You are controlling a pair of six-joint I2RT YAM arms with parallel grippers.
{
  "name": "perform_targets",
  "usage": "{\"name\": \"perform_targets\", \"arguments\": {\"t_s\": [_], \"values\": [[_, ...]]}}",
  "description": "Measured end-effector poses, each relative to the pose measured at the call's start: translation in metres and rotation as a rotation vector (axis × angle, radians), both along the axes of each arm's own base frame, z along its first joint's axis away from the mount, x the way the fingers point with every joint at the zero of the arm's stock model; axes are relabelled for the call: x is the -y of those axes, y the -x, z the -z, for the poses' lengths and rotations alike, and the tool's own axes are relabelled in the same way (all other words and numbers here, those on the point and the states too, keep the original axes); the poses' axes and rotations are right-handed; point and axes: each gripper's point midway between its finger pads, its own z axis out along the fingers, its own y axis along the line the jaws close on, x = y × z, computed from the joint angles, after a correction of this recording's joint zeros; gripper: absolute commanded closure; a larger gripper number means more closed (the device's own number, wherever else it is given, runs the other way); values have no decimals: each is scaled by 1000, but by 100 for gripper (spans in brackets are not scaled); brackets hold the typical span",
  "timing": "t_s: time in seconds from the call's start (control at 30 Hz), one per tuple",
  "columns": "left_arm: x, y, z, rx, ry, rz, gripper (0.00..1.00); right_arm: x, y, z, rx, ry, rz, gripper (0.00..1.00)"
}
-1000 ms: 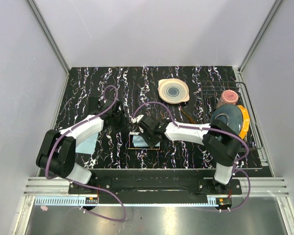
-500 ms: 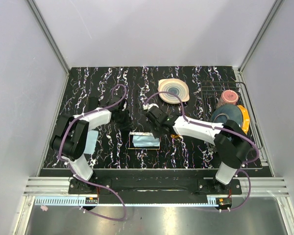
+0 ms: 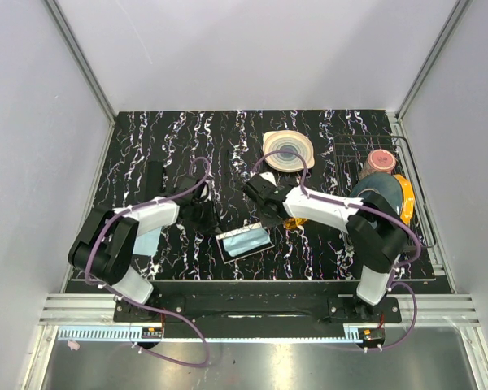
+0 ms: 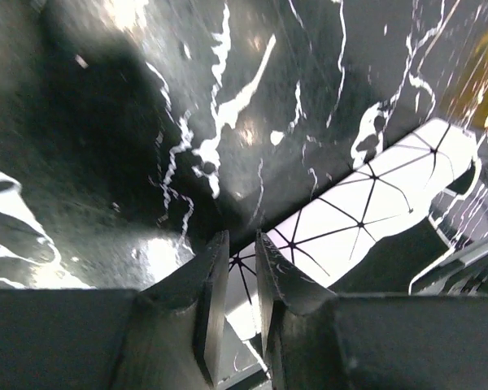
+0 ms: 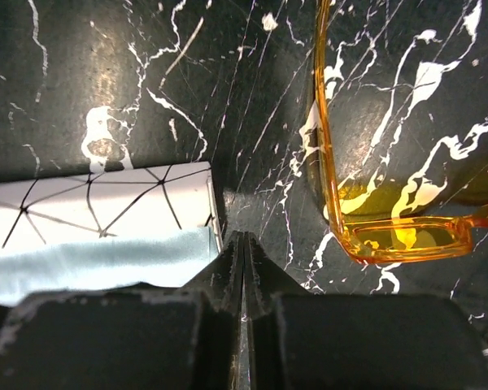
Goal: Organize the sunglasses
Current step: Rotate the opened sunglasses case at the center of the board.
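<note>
The sunglasses [image 3: 294, 222] are amber, with thin arms, and lie on the black marbled table just right of the white box [image 3: 244, 242]. In the right wrist view the sunglasses [image 5: 390, 240] rest right of my right gripper [image 5: 242, 242], which is shut on nothing beside the white box [image 5: 98, 203] and its blue cloth [image 5: 98, 264]. From above, the right gripper [image 3: 270, 216] sits between box and glasses. My left gripper [image 3: 206, 221] is at the box's left end. Its jaws [image 4: 241, 252] stand a narrow gap apart, with the patterned white box [image 4: 374, 203] showing between them; contact is unclear.
A ringed plate [image 3: 288, 150] sits at the back centre. A wire rack [image 3: 407, 154] on the right holds a pink cup [image 3: 381, 160] and a dark blue plate [image 3: 378, 195]. A flat black case [image 3: 154, 175] lies at back left, a pale blue sheet [image 3: 149, 240] beside the left arm.
The white box has turned, its left end nearer the front. My left gripper came toward the front to that end and narrowed. My right gripper drew back off the box toward the sunglasses.
</note>
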Motion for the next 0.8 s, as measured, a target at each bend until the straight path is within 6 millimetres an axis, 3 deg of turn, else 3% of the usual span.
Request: {"name": "perform_targets", "arguments": {"t_s": [0.33, 0.5, 0.67, 0.8], "values": [[4, 48, 1, -8, 9, 56, 77, -14, -1, 29, -92, 44, -43, 99], [-2, 67, 1, 1, 15, 61, 75, -53, -16, 23, -87, -60, -137, 99], [-4, 72, -5, 29, 27, 62, 62, -90, -40, 12, -33, -145, -189, 96], [-7, 68, -13, 68, 22, 51, 35, -92, -58, -1, 28, -137, -156, 85]]}}
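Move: The opened sunglasses case lies between the hands. Its middle is about 9 cm right and 4 cm back of the left hand, at about its height, with that hand at the left end of the white strip. From the right hand, just off the other end, it is some 8 cm left, 5 cm back and 4 cm lower. The blue cloth lies on the case's middle; the amber sunglasses are about 9 cm right and 3 cm ahead of the right hand. Back towards the robot, about 7 cm, the left hand pushes the left end of the case from its far side, then starts to rise and opens its fingers wider. The right hand, fingers still shut, first sinks about 3 cm by the case's right end, then sweeps left, nudging that end round, and carries on forward and up, clear beyond the case, ending about 9 cm left and 6 cm farther out. ##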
